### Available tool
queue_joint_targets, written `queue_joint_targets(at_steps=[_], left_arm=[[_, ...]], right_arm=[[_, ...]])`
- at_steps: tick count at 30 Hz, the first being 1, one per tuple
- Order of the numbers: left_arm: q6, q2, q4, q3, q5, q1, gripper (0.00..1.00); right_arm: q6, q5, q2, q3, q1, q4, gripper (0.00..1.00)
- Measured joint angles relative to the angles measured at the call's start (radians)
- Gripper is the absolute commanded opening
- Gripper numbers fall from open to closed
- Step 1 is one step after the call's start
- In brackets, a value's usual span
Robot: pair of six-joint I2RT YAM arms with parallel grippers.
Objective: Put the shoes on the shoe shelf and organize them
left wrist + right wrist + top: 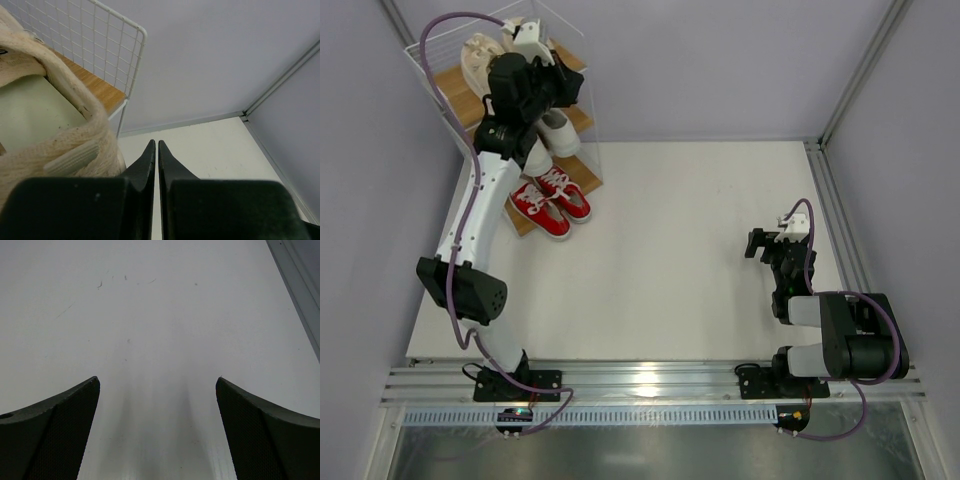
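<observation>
The shoe shelf point(455, 85) stands at the back left corner. A pair of red shoes point(552, 200) sits on its lowest board, white shoes point(561, 131) on the middle one and beige shoes point(480, 55) on top. My left arm reaches over the shelf, hiding part of the white and beige pairs. In the left wrist view my left gripper point(155, 142) is shut with nothing in it, just right of a beige shoe point(60, 145) on the top board point(100, 90). My right gripper point(157, 382) stands open over bare table; from above it point(752, 245) sits at the right.
The shelf's white wire side panel point(115, 45) rises beside the left gripper. Grey walls close in the table at the back and sides. An aluminium rail point(840, 220) runs along the right edge, and a metal track point(650, 385) lines the near edge.
</observation>
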State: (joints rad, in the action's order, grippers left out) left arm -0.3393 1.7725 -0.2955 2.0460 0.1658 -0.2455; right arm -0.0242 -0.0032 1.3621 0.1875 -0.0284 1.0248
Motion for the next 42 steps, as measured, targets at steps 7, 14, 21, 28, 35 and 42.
queue_joint_targets(at_steps=[7, 14, 21, 28, 35, 42], left_arm=[[-0.04, -0.04, 0.016, -0.033, 0.03, 0.008, 0.0], [-0.021, -0.242, -0.029, -0.134, 0.039, 0.01, 0.0], [0.067, -0.424, -0.085, -0.228, 0.031, 0.011, 0.0], [0.057, -0.53, -0.118, -0.452, -0.103, 0.011, 0.0], [0.027, -0.662, -0.155, -0.531, -0.391, 0.012, 0.0], [0.021, -0.716, -0.131, -0.551, -0.582, 0.014, 0.0]], right_arm=[[0.0, 0.0, 0.0, 0.0, 0.0, 0.0, 0.97], [0.0, 0.0, 0.0, 0.0, 0.0, 0.0, 0.97], [0.0, 0.0, 0.0, 0.0, 0.0, 0.0, 0.97], [0.0, 0.0, 0.0, 0.0, 0.0, 0.0, 0.97], [0.0, 0.0, 0.0, 0.0, 0.0, 0.0, 0.97], [0.0, 0.0, 0.0, 0.0, 0.0, 0.0, 0.97]])
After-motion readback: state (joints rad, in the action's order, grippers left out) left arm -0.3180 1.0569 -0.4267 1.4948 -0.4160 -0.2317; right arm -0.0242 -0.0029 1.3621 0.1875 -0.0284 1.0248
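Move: The left hand, fingers shut, is just right of the right beige shoe's heel at the top shelf. The left beige shoe's middle lies about 15 cm left, 1 cm ahead and roughly level. The right beige shoe's middle is some 7 cm left and 5 cm ahead, also level. The white pair sits below, about 11 cm left, 1 cm back and 16 cm down. From the right hand, the left beige shoe is about 64 cm left, 17 cm ahead and 36 cm up. The left hand, fingers kept shut, backs straight out from beside the right beige shoe's heel by about 13 cm while rising some 6 cm, clearing the overhanging heels. It then sinks about 8 cm and swings some 12 cm left with a little more backing off, rising slightly again as the wrist turns about 35 degrees counter-clockwise, so that the fingertips finish touching nothing, in front of the left beige shoe's heel and pointing forward, slightly left. ##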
